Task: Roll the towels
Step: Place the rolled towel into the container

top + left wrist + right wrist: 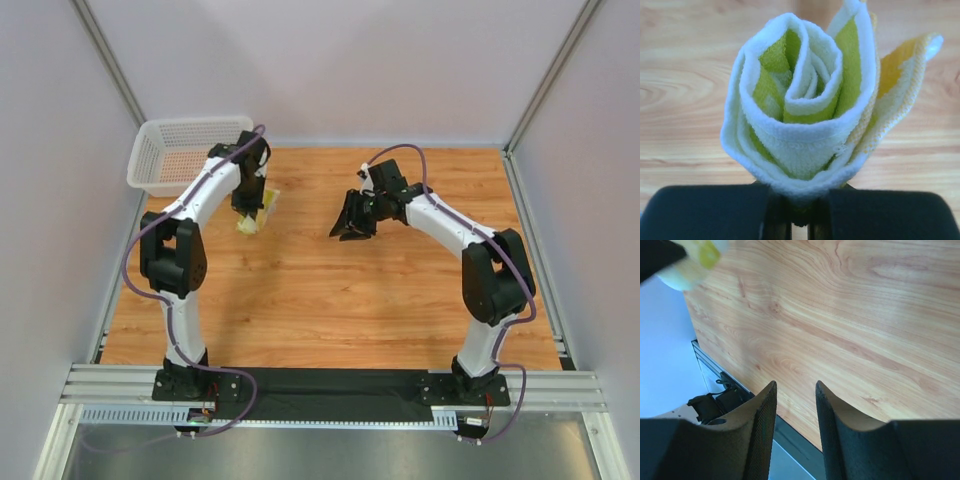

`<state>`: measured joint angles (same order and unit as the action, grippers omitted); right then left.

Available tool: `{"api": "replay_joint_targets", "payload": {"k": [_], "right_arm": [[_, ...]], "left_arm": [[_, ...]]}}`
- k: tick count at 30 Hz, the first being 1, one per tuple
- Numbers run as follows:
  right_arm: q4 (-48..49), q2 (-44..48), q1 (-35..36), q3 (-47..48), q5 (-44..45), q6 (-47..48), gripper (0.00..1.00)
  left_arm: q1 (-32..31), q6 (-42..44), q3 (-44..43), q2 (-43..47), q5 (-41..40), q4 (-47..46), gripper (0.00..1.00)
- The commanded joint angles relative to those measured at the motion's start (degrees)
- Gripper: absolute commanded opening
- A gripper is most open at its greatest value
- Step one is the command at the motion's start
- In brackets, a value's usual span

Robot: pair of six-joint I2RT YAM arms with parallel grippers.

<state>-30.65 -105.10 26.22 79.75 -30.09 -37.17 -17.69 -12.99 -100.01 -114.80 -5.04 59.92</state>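
Note:
One towel (800, 100), cream and lime-yellow, is wound into a loose roll; its spiral end faces the left wrist camera and a yellow corner sticks out at the right. My left gripper (800, 200) is shut on the bottom of that roll. From above, the towel (254, 216) hangs under the left gripper (248, 205), just above the wooden table near the basket. My right gripper (350, 228) hovers over the middle of the table, tilted toward the left. In its own view the right gripper (795, 385) stands open with nothing between its fingers, and the towel (690, 265) is a blur at top left.
A white mesh basket (170, 150) stands at the back left corner, close behind the left arm. The wooden table (330, 300) is walled by grey panels at the back and both sides. A black strip and metal rails (330, 385) run along the near edge.

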Motion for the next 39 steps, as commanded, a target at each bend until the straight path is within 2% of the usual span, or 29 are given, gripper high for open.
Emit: {"api": "replay_joint_targets", "payload": {"k": [1, 8, 14, 17, 22, 27, 29, 35, 39], "right_arm": [[-3.17, 3.76, -0.99, 1.29, -0.24, 2.80, 0.38], [-7.14, 6.22, -2.31, 0.59, 0.12, 4.82, 0.38], [-7.49, 7.98, -2.40, -1.61, -0.41, 4.56, 0.38], [-7.23, 8.07, -2.40, -3.01, -0.76, 4.21, 0.37], [-8.54, 7.72, -2.49, -3.89, -1.12, 4.47, 0.37], [-10.56, 6.84, -2.40, -3.46, -0.41, 5.17, 0.36], [-10.74, 6.84, -2.49, -3.54, -0.15, 4.83, 0.36], [-10.83, 5.96, -2.40, -3.90, 0.11, 3.68, 0.35], [-10.83, 5.34, -2.40, -3.46, 0.29, 3.24, 0.35]], "left_arm": [[2.57, 1.74, -7.47, 1.51, -2.43, 4.23, 0.00], [8.63, 1.57, -25.55, -3.66, -5.59, 8.54, 0.00], [14.17, 0.16, -34.80, -8.15, -6.03, 7.76, 0.00], [16.36, -0.62, -35.17, -10.00, -9.36, 4.25, 0.00], [18.83, -3.35, -35.35, -13.95, -10.52, -4.43, 0.00], [18.92, -4.06, -42.45, -21.05, -14.03, -7.63, 0.00], [19.36, -4.40, -42.73, -22.21, -13.25, -10.17, 0.00], [20.77, -6.78, -43.87, -27.48, -11.58, -10.79, 0.00], [20.68, -7.40, -43.08, -27.58, -11.05, -7.28, 0.00]]}}
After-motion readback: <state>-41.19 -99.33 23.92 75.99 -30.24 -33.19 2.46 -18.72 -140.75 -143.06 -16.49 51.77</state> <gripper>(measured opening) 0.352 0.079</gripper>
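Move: The left hand, already shut on the lime-and-white rolled towel, has the container's middle about 23 cm ahead, 21 cm to its left and some 5 cm below. Inside it, the green-patterned rolled towel lies roughly 21 cm ahead of this hand, 7 cm to the left and 6 cm down. From the empty right hand, the container's middle is about 28 cm ahead, 54 cm to the left and 8 cm lower. Up, forward and left in one arc, the left hand carries the rolled towel over the container's rim, rising about 11 cm, then sinks as far again into the container, ending some 20 cm farther out and 18 cm farther left. The wrist turns counter-clockwise and tips the fingers outward, their grip kept; the right hand draws back and right, away from the container. ##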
